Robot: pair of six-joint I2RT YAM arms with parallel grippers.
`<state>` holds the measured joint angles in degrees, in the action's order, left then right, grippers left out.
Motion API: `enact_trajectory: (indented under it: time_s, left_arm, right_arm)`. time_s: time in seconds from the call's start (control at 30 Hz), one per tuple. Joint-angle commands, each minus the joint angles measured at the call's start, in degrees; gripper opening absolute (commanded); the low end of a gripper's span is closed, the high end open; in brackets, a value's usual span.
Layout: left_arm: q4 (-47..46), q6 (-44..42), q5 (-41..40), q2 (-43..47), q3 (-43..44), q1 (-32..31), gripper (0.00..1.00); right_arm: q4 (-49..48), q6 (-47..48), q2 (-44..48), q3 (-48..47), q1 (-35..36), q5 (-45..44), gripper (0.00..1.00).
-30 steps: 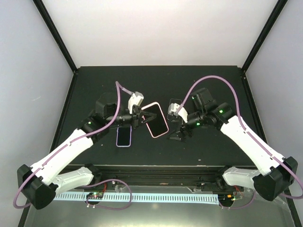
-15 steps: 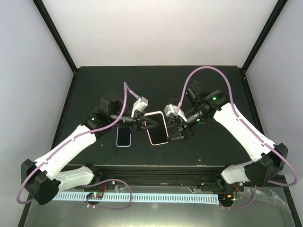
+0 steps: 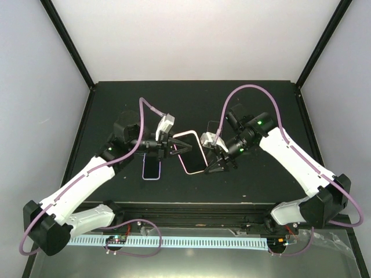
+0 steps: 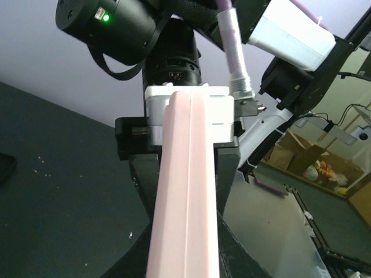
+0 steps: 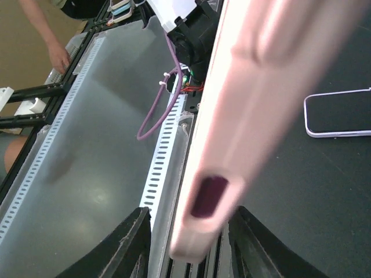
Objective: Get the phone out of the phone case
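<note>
The salmon-pink phone case (image 3: 193, 172) hangs above the black table between both arms, with the phone's dark screen (image 3: 189, 153) facing up inside it. My left gripper (image 3: 172, 147) is shut on the case's left long edge; in the left wrist view the pink edge (image 4: 188, 191) runs straight between its fingers (image 4: 229, 174). My right gripper (image 3: 211, 160) straddles the case's right side. In the right wrist view the blurred case end (image 5: 214, 191) with a dark slot sits between the fingers (image 5: 134, 231), and a gap still shows on the left side.
A second phone in a lilac-rimmed case (image 3: 152, 168) lies flat on the table below the left gripper, and shows in the right wrist view as well (image 5: 339, 113). A slotted white rail (image 3: 174, 241) runs along the near edge. A clear square piece (image 3: 213, 124) lies behind the right gripper.
The right gripper has come in from the right onto the case and its jaws have narrowed around it. The left gripper kept its hold and shifted slightly with the case.
</note>
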<state>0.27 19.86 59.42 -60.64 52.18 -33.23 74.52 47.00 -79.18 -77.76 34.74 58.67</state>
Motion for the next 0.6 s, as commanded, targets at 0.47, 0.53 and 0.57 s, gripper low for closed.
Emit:
enact_trajectory:
  time_s: [0.47,0.53,0.57]
  left_arm:
    - [-9.6,5.5,12.1,-0.1,-0.2,1.4,0.02]
    - [-12.5,8.0,13.3,0.0,-0.7,1.4,0.02]
    - [-13.7,9.2,13.3,0.0,-0.8,1.4,0.02]
  right_arm:
    - [-1.0,1.2,3.1,-0.6,2.4,-6.6,0.1]
    - [-0.6,2.0,3.0,-0.9,2.5,-7.8,0.04]
    - [-0.4,2.1,3.0,-1.1,2.6,-8.6,0.02]
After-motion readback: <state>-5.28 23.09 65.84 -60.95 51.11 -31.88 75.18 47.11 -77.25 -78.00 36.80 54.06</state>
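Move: The phone case, phone still in it, hangs in the left fingers by its left long edge. Its middle lies some 3 cm right of that hand, 1 cm back and 3 cm lower. From the right hand it is about 7 cm left, 4 cm ahead and 4 cm up, the near right corner right between the open fingertips. On the table, the purple-edged phone lies roughly 16 cm left, 4 cm ahead and 25 cm below the left hand; a silver-edged phone lies 24 cm ahead, 4 cm right and 18 cm below the right. Nearly in place, the right hand closes its part-open fingers onto the near right corner of the phone case and pinches it, then eases back about 1 cm with a tilt of some 5 degrees. The left hand keeps its grip on the opposite edge, drifting about 1 cm back and 1 cm up and turning roughly 5 degrees clockwise. ##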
